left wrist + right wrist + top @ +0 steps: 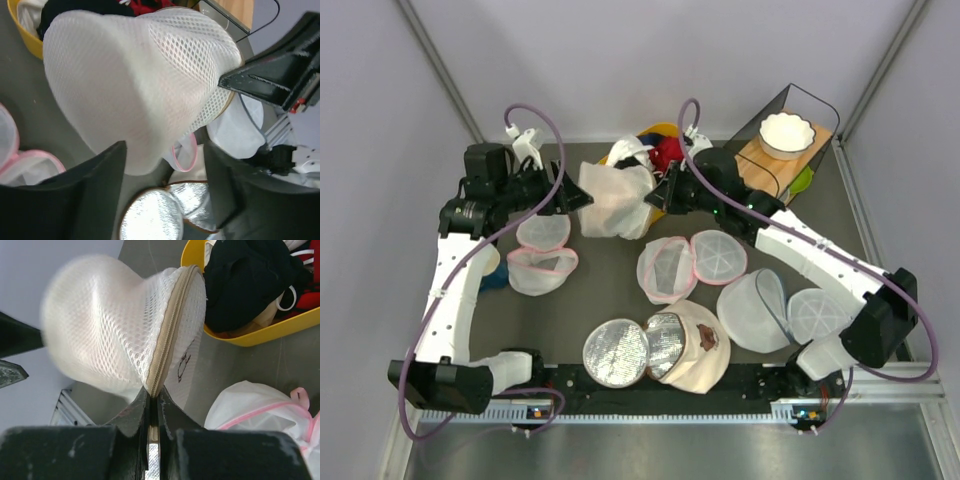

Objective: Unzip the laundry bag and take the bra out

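Observation:
The laundry bag (613,200), a cream-white mesh drum, hangs above the table between my two grippers. My right gripper (652,197) is shut on its beige zip seam (170,325). In the right wrist view the jaws (154,392) pinch the seam's lower end, beside the small black mark (184,365) on the flat face. My left gripper (582,198) is open on the bag's other side. From the left wrist, the mesh (130,85) bulges just beyond the spread fingertips of that gripper (164,150), and nothing is clamped between them. The bra is hidden.
A yellow bin (665,130) of dark and red clothes sits behind the bag. Pink-trimmed mesh bags (542,262) (667,268), white mesh discs (817,312) and silver-lined round bags (617,352) lie across the table. A wire basket holding a white bowl (787,135) stands at the back right.

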Tool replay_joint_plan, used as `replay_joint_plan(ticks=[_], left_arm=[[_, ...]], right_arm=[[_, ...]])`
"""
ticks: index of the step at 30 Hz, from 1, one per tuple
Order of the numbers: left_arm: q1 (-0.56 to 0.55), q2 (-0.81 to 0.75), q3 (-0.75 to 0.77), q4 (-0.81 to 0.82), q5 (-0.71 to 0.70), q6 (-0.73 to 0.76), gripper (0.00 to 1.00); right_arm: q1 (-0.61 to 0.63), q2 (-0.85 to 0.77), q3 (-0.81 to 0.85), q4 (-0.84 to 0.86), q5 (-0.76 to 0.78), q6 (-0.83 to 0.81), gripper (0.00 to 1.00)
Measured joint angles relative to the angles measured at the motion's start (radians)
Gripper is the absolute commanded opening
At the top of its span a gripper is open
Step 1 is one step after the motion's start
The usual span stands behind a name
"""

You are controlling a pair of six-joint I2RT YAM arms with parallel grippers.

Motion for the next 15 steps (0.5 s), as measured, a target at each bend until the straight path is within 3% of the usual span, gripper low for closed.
replay_joint_plan(ticks=[3, 10, 11, 12, 14, 15], left_arm=[[0.000, 0.001, 0.001, -0.039, -0.044, 0.004, 0.98], [0.001, -0.031, 0.001, -0.116, -0.310, -0.002, 0.98], [0.003, -0.043, 0.002, -0.122, -0.354, -0.009, 0.98], [0.003, -0.051, 0.002, -0.125, -0.380, -0.013, 0.98], [0.007, -0.065, 0.005, -0.128, -0.438, -0.021, 0.98], [0.008, -0.069, 0.007, -0.130, -0.465, -0.025, 0.98]], right_arm=[[0.026, -0.013, 0.016, -0.036, 0.049, -0.047, 0.00], [0.196, -0.014, 0.054, -0.144, 0.225, -0.183, 0.00], [0.228, -0.010, 0.055, -0.153, 0.243, -0.198, 0.20], [0.253, -0.002, 0.055, -0.157, 0.251, -0.209, 0.50], [0.306, 0.043, 0.088, -0.171, 0.237, -0.228, 0.99], [0.324, 0.074, 0.108, -0.169, 0.212, -0.235, 0.99]])
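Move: The right gripper holds the laundry bag by its zipped end. The bare table spot where it is to go lies about 9 cm back, 13 cm left and some 25 cm below. A pink-edged bag lies 14 cm left of that spot and level with it, another about 15 cm right of it and level; the yellow basket stands 12 cm ahead of the gripper and 2 cm left. For the half-open left gripper, the bag's middle is some 8 cm to the right, level, slightly below. Swing the right gripper back and then increasingly left, about 8 cm back and 6 cm left, sinking slightly, with the laundry bag still pinched by its zipped end; turn counter-clockwise as you go and open the fingers only at the very end to let the bag go. Meanwhile finish opening the left gripper and draw it some 7 cm left, away from the bag, turning about 25 degrees counter-clockwise. ##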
